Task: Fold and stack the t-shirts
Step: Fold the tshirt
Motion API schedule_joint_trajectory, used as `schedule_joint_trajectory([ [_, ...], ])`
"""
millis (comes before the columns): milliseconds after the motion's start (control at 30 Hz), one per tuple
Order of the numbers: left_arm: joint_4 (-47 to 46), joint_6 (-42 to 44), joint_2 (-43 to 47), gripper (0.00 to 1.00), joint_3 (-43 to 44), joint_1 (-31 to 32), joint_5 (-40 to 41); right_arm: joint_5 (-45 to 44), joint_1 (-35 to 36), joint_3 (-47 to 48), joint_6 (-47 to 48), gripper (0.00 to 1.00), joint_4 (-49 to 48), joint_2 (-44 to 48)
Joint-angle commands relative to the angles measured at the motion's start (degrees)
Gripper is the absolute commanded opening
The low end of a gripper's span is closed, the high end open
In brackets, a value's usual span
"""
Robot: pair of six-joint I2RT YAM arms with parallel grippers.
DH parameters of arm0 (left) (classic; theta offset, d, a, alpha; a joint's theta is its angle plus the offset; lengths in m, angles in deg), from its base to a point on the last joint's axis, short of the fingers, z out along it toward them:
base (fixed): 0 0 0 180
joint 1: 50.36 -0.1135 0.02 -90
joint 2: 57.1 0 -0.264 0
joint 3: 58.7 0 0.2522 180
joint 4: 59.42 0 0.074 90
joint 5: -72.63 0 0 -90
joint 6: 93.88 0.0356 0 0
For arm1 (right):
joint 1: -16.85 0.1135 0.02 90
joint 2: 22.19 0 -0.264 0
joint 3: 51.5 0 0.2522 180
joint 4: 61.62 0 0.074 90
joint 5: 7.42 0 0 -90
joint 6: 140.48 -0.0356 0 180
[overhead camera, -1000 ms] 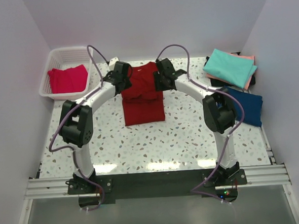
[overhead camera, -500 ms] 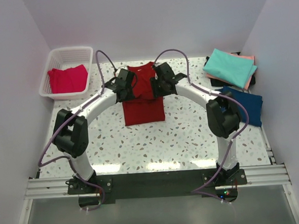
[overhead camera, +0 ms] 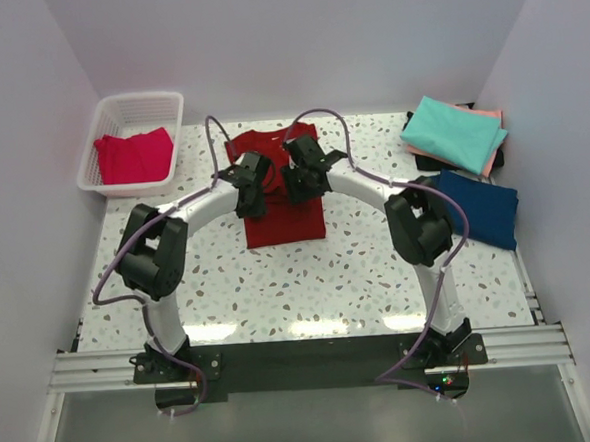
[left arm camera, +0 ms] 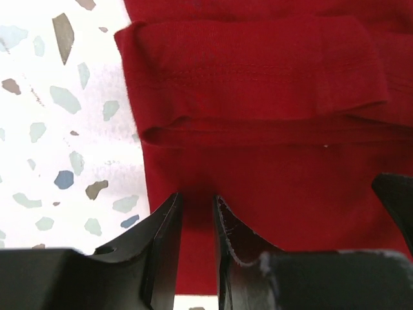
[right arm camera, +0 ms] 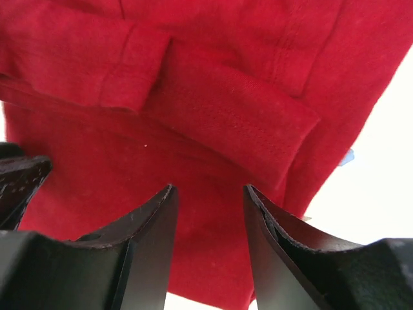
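A dark red t-shirt lies flat at the middle of the table, collar at the far end and both sleeves folded inward. My two grippers hang low over its middle, side by side. The left gripper is over the shirt's left part; in its wrist view its jaws stand a narrow gap apart above flat cloth, next to the folded sleeve. The right gripper is partly open over the shirt, with nothing between its fingers.
A white lattice basket at the back left holds a pinkish-red shirt. At the right edge, a folded teal shirt lies on a salmon pink one, with a navy shirt just in front. Speckled table surrounds the red shirt.
Both grippers have drawn back from the shirt's collar end toward its middle. The left jaws have narrowed. The collar still shows.
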Motion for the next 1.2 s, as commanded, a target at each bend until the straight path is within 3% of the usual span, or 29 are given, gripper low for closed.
schedule_joint_trajectory([
  [0,-2.35,2.36,-2.64,0.3,3.33,-1.0,-0.57,0.29,1.43,2.53,0.38,0.48,1.13,-1.14],
  [567,-3.68,5.87,-13.27,0.3,18.26,-5.75,0.22,-4.37,1.43,12.63,-0.23,0.48,3.59,-8.87],
  [867,-6.3,6.84,-15.56,0.31,24.95,-6.37,2.85,-15.17,-0.15,23.44,-0.14,0.48,3.95,-12.56],
  [1067,-11.58,6.32,-11.7,0.32,21.89,-6.45,7.6,-27.1,-2.0,25.64,-0.67,0.48,-1.59,-11.95],
  [1167,-10.02,6.31,-10.12,0.34,20.91,-6.37,6.73,-28.8,-2.44,26.43,1.0,0.48,-2.13,-10.99],
])
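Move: The red t-shirt's loose, folded-back flap lies across its middle, centred about 7 cm ahead of the left hand and 6 cm to its right, some 2 cm lower. From the right hand it is roughly 4 cm ahead, 4 cm to the left and 3 cm down. Counted from the left hand, the collar end is about 20 cm ahead and 5 cm right, the shirt's near edge about 8 cm back and 6 cm right. Bring both grippers down about 2 cm onto the red cloth behind the flap, openings unchanged, and sweep the flap forward towards the collar. Start the left first, for about 14 cm in all; ease the right slightly back and left before following some 11 cm forward. Near the end lift both, tipping the fingers up and forward, with the right veering right and turning clockwise. ##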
